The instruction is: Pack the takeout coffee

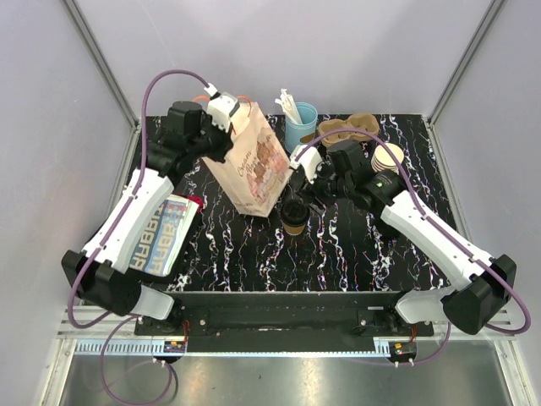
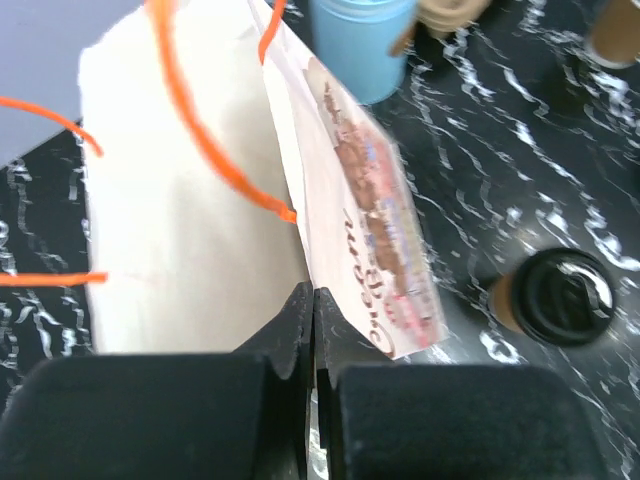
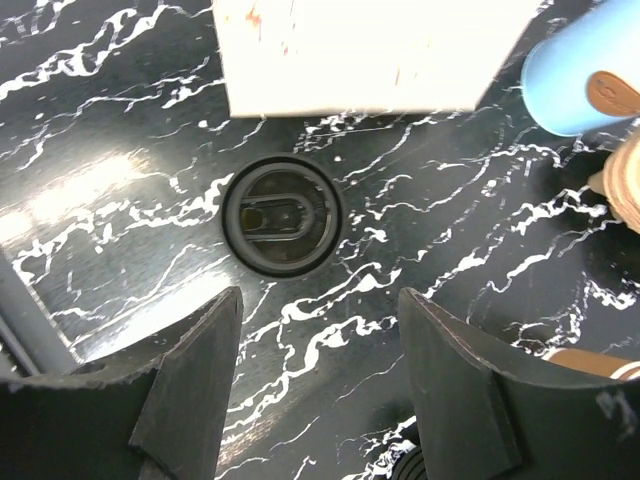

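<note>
The takeout coffee, a small tan cup under a black lid, stands on the black marbled table just right of the paper bag's foot. An upright white paper bag with printed sides and orange handles has its mouth open. My left gripper is at the bag's top rim; in the left wrist view its jaws are shut on the edge of the bag's wall. My right gripper hangs open above the table, with the cup's lid just ahead of its fingertips and nothing between them.
A light-blue cup of white sticks stands behind the bag. A brown pulp cup carrier and a stack of tan cups sit at the back right. A blue-and-white packet lies under the left arm.
</note>
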Robot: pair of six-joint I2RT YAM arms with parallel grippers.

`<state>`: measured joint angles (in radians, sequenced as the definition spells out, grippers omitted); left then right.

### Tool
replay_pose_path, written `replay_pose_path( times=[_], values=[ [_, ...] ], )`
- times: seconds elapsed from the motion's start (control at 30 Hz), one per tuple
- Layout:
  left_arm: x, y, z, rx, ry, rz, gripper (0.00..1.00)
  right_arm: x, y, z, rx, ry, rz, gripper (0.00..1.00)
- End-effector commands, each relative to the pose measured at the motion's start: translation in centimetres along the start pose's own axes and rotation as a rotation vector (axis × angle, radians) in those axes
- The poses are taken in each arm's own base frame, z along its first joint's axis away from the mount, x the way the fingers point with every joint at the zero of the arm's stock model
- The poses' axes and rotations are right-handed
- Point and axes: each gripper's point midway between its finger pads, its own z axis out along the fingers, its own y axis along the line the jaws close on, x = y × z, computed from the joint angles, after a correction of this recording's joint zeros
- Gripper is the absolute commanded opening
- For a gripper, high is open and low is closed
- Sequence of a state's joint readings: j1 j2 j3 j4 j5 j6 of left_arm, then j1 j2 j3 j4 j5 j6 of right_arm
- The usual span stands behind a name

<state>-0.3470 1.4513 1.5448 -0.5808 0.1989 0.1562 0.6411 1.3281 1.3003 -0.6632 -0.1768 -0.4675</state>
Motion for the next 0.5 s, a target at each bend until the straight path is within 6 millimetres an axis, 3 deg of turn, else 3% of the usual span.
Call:
replay_pose_path(
  times=[0.0,0.2,0.47],
  values=[
    [0.2,-1.9,-1.7,0.003,-0.037,0.014,0.00,-1.4,1.3,-0.6,-0.078,-0.033,-0.033,0.69],
    [2.6,-3.9,-3.1,0.000,-0.018,0.056,0.00,0.0,3.2,0.7,-0.123,0.018,-0.066,0.68],
    [2.9,-5.8,-3.6,0.026,-0.034,0.088,0.00,1.2,5.4,3.3,-0.178,0.065,-0.063,0.65]
  ],
)
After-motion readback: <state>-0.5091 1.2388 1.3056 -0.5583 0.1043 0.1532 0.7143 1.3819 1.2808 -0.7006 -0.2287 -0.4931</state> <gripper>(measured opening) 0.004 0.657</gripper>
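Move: The left gripper already pinches the paper bag by its rim; the bag's middle is about 5 cm ahead, 8 cm right and 14 cm below. The lidded coffee cup lies some 22 cm right of the left gripper, 5 cm back and 24 cm down. From the open right gripper, the cup is about 4 cm ahead, 6 cm left and 18 cm below; the bag's middle is 13 cm ahead, 14 cm left and 9 cm lower, the straw bucket 27 cm ahead, 2 cm right and 18 cm lower. Keep the left fingers shut on the bag's rim and draw the bag back about 7 cm, easing slightly right and down, so its printed side comes up close behind the lidded cup. Meanwhile sink the right gripper some 3 cm towards the cup, shifting back and left nearly as much and turning slightly counter-clockwise, fingers kept open. ##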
